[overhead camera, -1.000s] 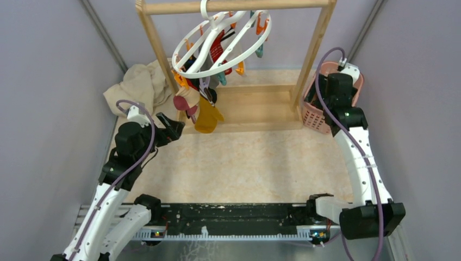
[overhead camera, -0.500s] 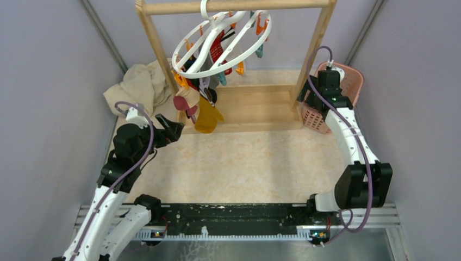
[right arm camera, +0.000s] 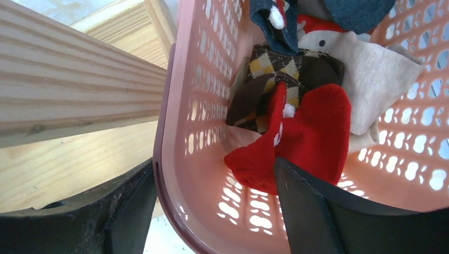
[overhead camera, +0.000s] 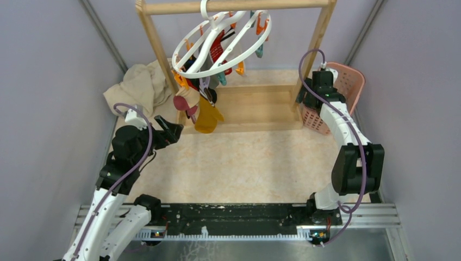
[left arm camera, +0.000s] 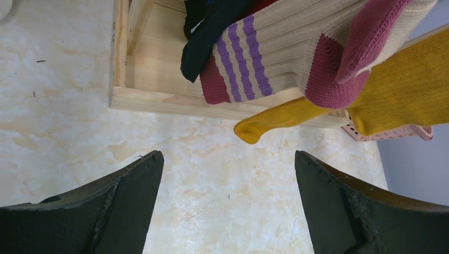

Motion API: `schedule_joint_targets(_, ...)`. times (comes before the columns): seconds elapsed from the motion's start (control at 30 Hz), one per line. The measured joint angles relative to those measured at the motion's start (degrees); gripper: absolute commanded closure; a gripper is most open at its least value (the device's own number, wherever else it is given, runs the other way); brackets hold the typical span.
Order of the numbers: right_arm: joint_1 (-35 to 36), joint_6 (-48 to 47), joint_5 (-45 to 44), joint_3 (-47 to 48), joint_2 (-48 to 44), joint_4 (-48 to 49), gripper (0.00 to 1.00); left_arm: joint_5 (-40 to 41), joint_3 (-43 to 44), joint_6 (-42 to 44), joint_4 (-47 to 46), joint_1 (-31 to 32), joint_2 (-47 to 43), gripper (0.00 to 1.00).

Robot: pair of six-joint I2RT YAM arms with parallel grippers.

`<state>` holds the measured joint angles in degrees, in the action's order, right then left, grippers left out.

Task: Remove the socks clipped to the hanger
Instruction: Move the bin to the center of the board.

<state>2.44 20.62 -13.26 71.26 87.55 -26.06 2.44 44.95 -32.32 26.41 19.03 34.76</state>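
The white ring hanger (overhead camera: 223,46) hangs tilted from the wooden rack's top bar. Clipped socks dangle at its lower left: a mustard yellow one (overhead camera: 208,117), a pink and beige one (overhead camera: 185,100), and a red one (overhead camera: 217,49) under the ring. My left gripper (overhead camera: 173,129) stands open just left of them, well above the table. In the left wrist view the left gripper (left arm camera: 227,169) holds nothing, with the striped beige sock (left arm camera: 286,47), a black sock (left arm camera: 212,32) and the yellow sock (left arm camera: 392,90) ahead. My right gripper (right arm camera: 216,161) is open, its jaws straddling the pink basket's wall.
The pink lattice basket (overhead camera: 353,81) at the rack's right foot holds several loose socks, a red one (right arm camera: 312,132) nearest. The rack's wooden base (overhead camera: 255,106) and posts frame the hanger. A beige cloth heap (overhead camera: 138,87) lies at the back left.
The right wrist has come down and a little left to the basket's left rim, and the arm's elbow has shifted inward. The left arm has barely moved.
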Motion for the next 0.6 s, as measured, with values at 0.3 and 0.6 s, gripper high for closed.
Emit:
schedule_joint_targets(0.3, 0.07, -0.07, -0.55, -0.04, 0.52, 0.33, 0.46, 0.0, -0.04, 0.0, 0.66, 0.0, -0.28, 0.01)
schedule_joint_targets(0.6, 0.09, -1.33, -1.88, -2.23, -0.24, 3.54, 0.83, -0.09, -0.31, 0.0, 0.85, 0.0, -0.04, 0.01)
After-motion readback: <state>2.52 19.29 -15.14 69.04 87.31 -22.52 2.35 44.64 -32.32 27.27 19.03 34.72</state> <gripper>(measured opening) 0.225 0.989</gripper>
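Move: The bin's left rim, near its nearer corner, already lies between the right hand's open fingers, one finger outside the wall and the other inside. The bin's middle is some 10 cm to the right, 4 cm ahead and 8 cm lower. The frame post's foot stands about 4 cm left and 4 cm ahead; the wooden tray's middle is roughly 25 cm left and 4 cm ahead, both some 15 cm below. From the left hand the bin is about 54 cm right, 18 cm ahead and 16 cm below. The bin's left rim gets pinched between the right fingertips: the right hand stays practically in place, drifting under 1 cm, while its fingers close from about four-fifths open to about a quarter, one pad outside the wall and one inside. The wrist keeps its forward-and-down slant. ##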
